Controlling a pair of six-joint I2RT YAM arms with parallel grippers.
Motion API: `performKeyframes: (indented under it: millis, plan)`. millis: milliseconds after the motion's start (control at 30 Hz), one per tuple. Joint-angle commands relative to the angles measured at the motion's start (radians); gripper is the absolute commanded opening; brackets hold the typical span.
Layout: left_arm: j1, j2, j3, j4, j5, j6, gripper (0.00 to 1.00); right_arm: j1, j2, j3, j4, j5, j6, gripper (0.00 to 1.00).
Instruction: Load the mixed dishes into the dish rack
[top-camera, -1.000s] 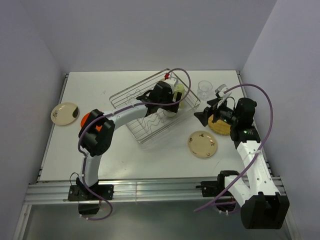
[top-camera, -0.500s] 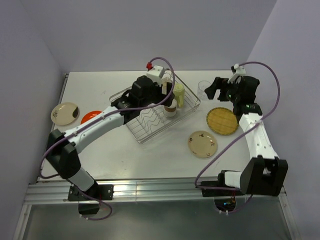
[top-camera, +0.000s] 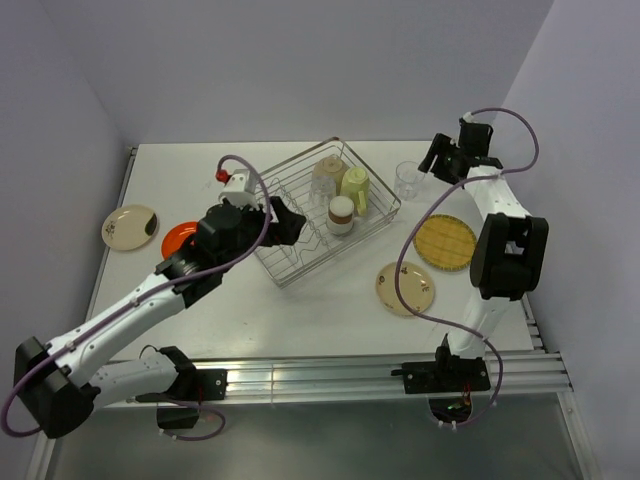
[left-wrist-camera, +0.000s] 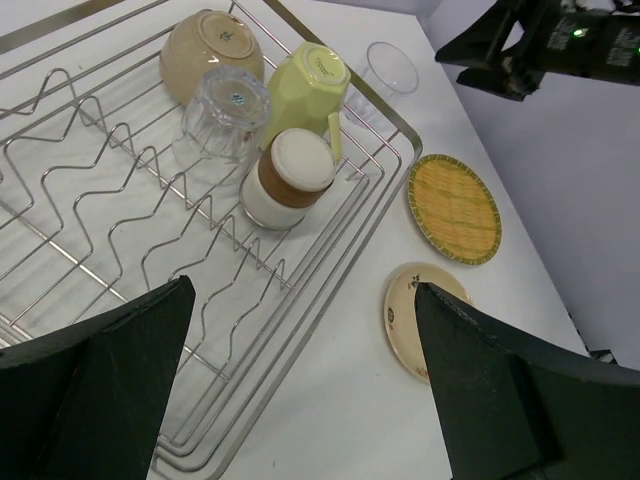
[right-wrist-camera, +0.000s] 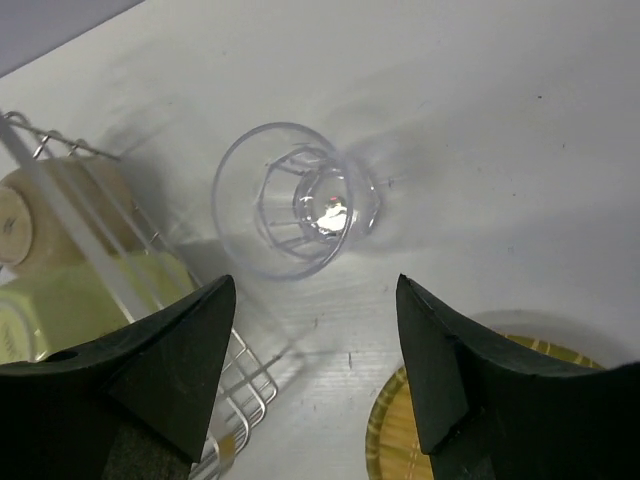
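Observation:
The dish rack (top-camera: 300, 252) stands mid-table. At its far corner it holds a cream bowl (left-wrist-camera: 212, 45), an upturned clear glass (left-wrist-camera: 225, 105), a pale-green mug (top-camera: 355, 185) and a brown-and-white cup (top-camera: 341, 213). My left gripper (left-wrist-camera: 302, 290) hangs open and empty above the rack's left part. Another clear glass (right-wrist-camera: 297, 200) stands upright on the table right of the rack. My right gripper (right-wrist-camera: 313, 283) is open just short of it, with nothing between the fingers. On the table lie a yellow woven plate (top-camera: 445, 242), a cream speckled plate (top-camera: 404, 288), an orange plate (top-camera: 180, 237) and another cream plate (top-camera: 130, 227).
The rack's wire rim (right-wrist-camera: 240, 385) runs close to the left of the standing glass. The yellow plate's edge (right-wrist-camera: 395, 435) lies just under my right fingers. Walls close the table at the back and on both sides.
My left gripper has risen and moved left from the rack's far corner to its left part. My right gripper has swung from above the yellow plate to the far right beside the standing glass, and its jaws have narrowed a little.

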Motion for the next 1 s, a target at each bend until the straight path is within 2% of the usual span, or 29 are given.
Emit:
performKeyframes:
  millis: [0, 133, 300, 400, 800, 967]
  plan:
    - [0.0, -0.105, -0.062, 0.044, -0.042, -0.089, 0.99, 0.001, 0.062, 0.085, -0.035, 0.048, -0.014, 0.69]
    - [0.001, -0.145, -0.087, 0.044, -0.057, -0.105, 0.99, 0.001, 0.161, 0.142, -0.038, 0.019, -0.02, 0.6]
    - [0.001, -0.121, -0.067, 0.023, -0.051, -0.107, 0.99, 0.004, 0.226, 0.186, -0.035, -0.016, 0.014, 0.48]
    - [0.001, -0.098, -0.05, 0.026, -0.039, -0.11, 0.99, 0.006, 0.254, 0.202, -0.027, -0.016, 0.028, 0.47]
    - [0.001, -0.102, -0.065, 0.044, -0.013, -0.127, 0.99, 0.006, 0.26, 0.165, 0.02, -0.012, 0.054, 0.3]
    - [0.001, -0.122, -0.103, 0.153, 0.045, -0.158, 0.99, 0.006, 0.263, 0.146, 0.037, -0.035, 0.066, 0.22]
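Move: The clear glass stands upright about 5 cm ahead of the open right hand and 5 cm to its left, its middle some 11 cm below. From the glass, the green mug in the rack is roughly 17 cm left and 3 cm nearer, and the yellow plate about 10 cm right and 17 cm nearer. For the left hand, above the rack, the glass lies some 25 cm ahead, 35 cm right and 22 cm down. The right hand drops about 7 cm, mostly in the first half, while easing some 4 cm forward to the right-hand side of the glass's rim, its fingers tipping a little more steeply down. With the height then held, the fingers keep closing from three-quarters open to about a quarter, one going inside the glass and the other outside so that they straddle the wall. ##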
